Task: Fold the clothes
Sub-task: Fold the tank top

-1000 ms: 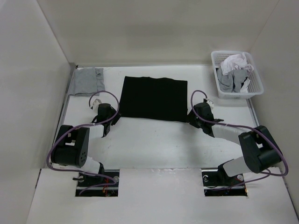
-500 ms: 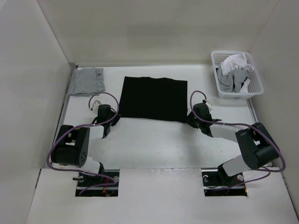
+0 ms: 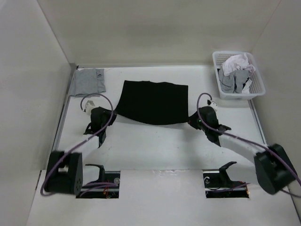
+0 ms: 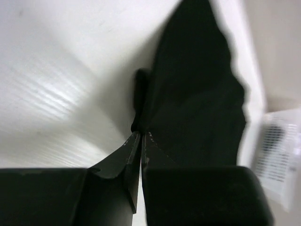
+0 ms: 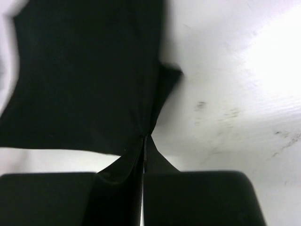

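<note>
The clothes (image 3: 153, 102), a black garment, lie spread in the middle of the table, with their near edge raised and sagging between my two arms. My left gripper (image 3: 112, 114) is shut on the near left corner. In the left wrist view the black fabric (image 4: 197, 99) runs out from between the closed fingertips of that gripper (image 4: 141, 134). My right gripper (image 3: 192, 118) is shut on the near right corner. The right wrist view shows the cloth (image 5: 89, 75) pinched at the tips of that gripper (image 5: 146, 137) and hanging above the white table.
A light grey garment (image 3: 88, 82) lies folded at the far left corner. A white basket (image 3: 257, 77) with white and grey clothes stands at the far right. White walls close off the left, back and right sides.
Both grippers have shut on the near corners of the black garment and risen with them. The near edge has come off the table.
</note>
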{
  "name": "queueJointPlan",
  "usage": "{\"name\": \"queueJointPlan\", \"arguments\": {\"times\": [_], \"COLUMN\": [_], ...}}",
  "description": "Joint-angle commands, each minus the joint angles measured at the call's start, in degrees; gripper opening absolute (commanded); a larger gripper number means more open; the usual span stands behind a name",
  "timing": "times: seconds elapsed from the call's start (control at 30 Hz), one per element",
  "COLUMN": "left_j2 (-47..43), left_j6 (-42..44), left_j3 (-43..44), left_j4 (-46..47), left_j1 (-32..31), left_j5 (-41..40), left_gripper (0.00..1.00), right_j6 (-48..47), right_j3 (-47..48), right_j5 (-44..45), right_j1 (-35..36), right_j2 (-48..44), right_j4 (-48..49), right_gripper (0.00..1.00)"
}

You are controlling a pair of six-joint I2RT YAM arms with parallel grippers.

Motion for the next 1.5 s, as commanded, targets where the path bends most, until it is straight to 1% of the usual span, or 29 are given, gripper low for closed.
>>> {"name": "queueJointPlan", "arguments": {"times": [0.0,0.1,0.17,0.23,0.3,0.4,0.5,0.6,0.67,0.73,0.77,0.83,0.9,0.93,0.97,1.0,1.07,1.17,1.27,1.37,1.47], "left_j2": [-15.1,-29.3,-36.6,-43.3,-48.3,-51.8,-53.2,-52.3,-50.1,-46.5,-44.2,-38.3,-32.3,-27.2,-23.8,-19.2,-8.1,3.2,11.8,15.2,12.5], "left_j6": [0.5,2.9,4.9,6.6,8.7,10.4,11.0,11.5,10.9,10.0,9.0,8.2,7.4,6.9,6.5,6.4,6.0,5.9,4.8,3.7,2.5], "left_j3": [0.6,4.1,7.9,13.0,17.8,24.2,27.6,26.9,23.4,18.7,16.3,12.4,10.7,9.9,9.9,10.8,14.5,20.6,26.6,29.8,28.6], "left_j4": [-4.3,-16.4,-24.2,-31.6,-36.9,-43.4,-46.3,-47.4,-46.5,-43.4,-41.0,-35.3,-29.5,-24.8,-22.1,-18.8,-13.4,-9.0,-7.2,-7.1,-6.9], "left_j1": [2.4,3.6,3.0,2.1,1.3,-1.0,-2.4,-2.5,-2.4,-2.4,-2.7,-2.4,-2.4,-2.6,-2.6,-2.8,-2.9,-2.2,0.1,1.9,1.8], "left_j5": [1.6,3.2,2.7,2.5,1.2,-1.6,-3.1,-3.9,-3.3,-3.2,-2.6,-2.5,-2.9,-3.9,-4.0,-4.6,-5.2,-4.3,-3.0,-1.0,0.4], "left_gripper": [0.0,0.0,0.0,0.0,0.0,0.0,0.0,0.0,0.0,0.0,0.0,0.0,0.0,0.0,0.0,0.0,0.0,0.0,0.0,0.0,0.0], "right_j6": [-3.7,-5.8,-6.5,-6.4,-5.7,-3.2,-1.1,-0.8,-2.2,-4.7,-6.0,-8.9,-10.5,-10.6,-10.5,-10.3,-10.4,-10.9,-11.1,-11.2,-12.1], "right_j3": [0.7,3.0,6.5,11.5,17.1,24.5,28.7,28.7,26.3,23.7,21.9,16.6,11.9,9.7,8.9,8.6,10.5,17.4,24.8,29.5,29.5], "right_j5": [2.7,4.4,6.5,9.3,12.6,18.7,23.5,26.5,28.9,28.0,24.5,14.2,3.8,-1.8,-4.2,-6.6,-8.3,-10.9,-12.7,-12.7,-12.4], "right_j1": [2.1,5.7,8.8,12.8,17.7,25.9,33.8,39.6,40.8,36.3,32.1,21.4,11.8,5.3,2.3,-2.0,-5.4,-7.9,-10.3,-11.4,-11.1], "right_j2": [-13.5,-28.8,-36.9,-43.8,-48.5,-51.0,-51.0,-49.5,-47.2,-42.7,-40.0,-34.8,-29.5,-25.0,-21.9,-16.5,-8.4,4.5,13.5,16.7,14.7], "right_j4": [-5.7,-19.1,-28.4,-37.6,-44.5,-52.1,-55.1,-53.8,-52.0,-49.1,-46.8,-38.4,-28.8,-23.0,-19.9,-14.9,-10.6,-7.1,-5.6,-6.2,-7.4], "right_gripper": [0.0,0.0,0.0,0.0,0.0,0.0,0.0,0.0,0.0,0.01,0.0,0.0,0.0,0.0,0.0,0.0,0.0,0.0,0.0,0.0,0.0]}}
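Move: Both my hands already pinch the tank top by its near corners, roughly 5 cm off the table. Its middle lies about 6 cm ahead and 16 cm right of my left hand, and about 10 cm ahead and 15 cm left of my right hand, some 5 cm lower. The grey folded cloth is about 14 cm ahead and 12 cm left of my left hand; the white basket is roughly 23 cm ahead and 21 cm right of my right hand. I fling the tank top with both hands together: a fast swing up by about 30 cm and back 15 to 18 cm, fingers tilting upward, then straight down and forward with the wrists tipping back down. I finish about 10 cm farther out and 5 cm higher than I began, my fingers still shut on both corners. ##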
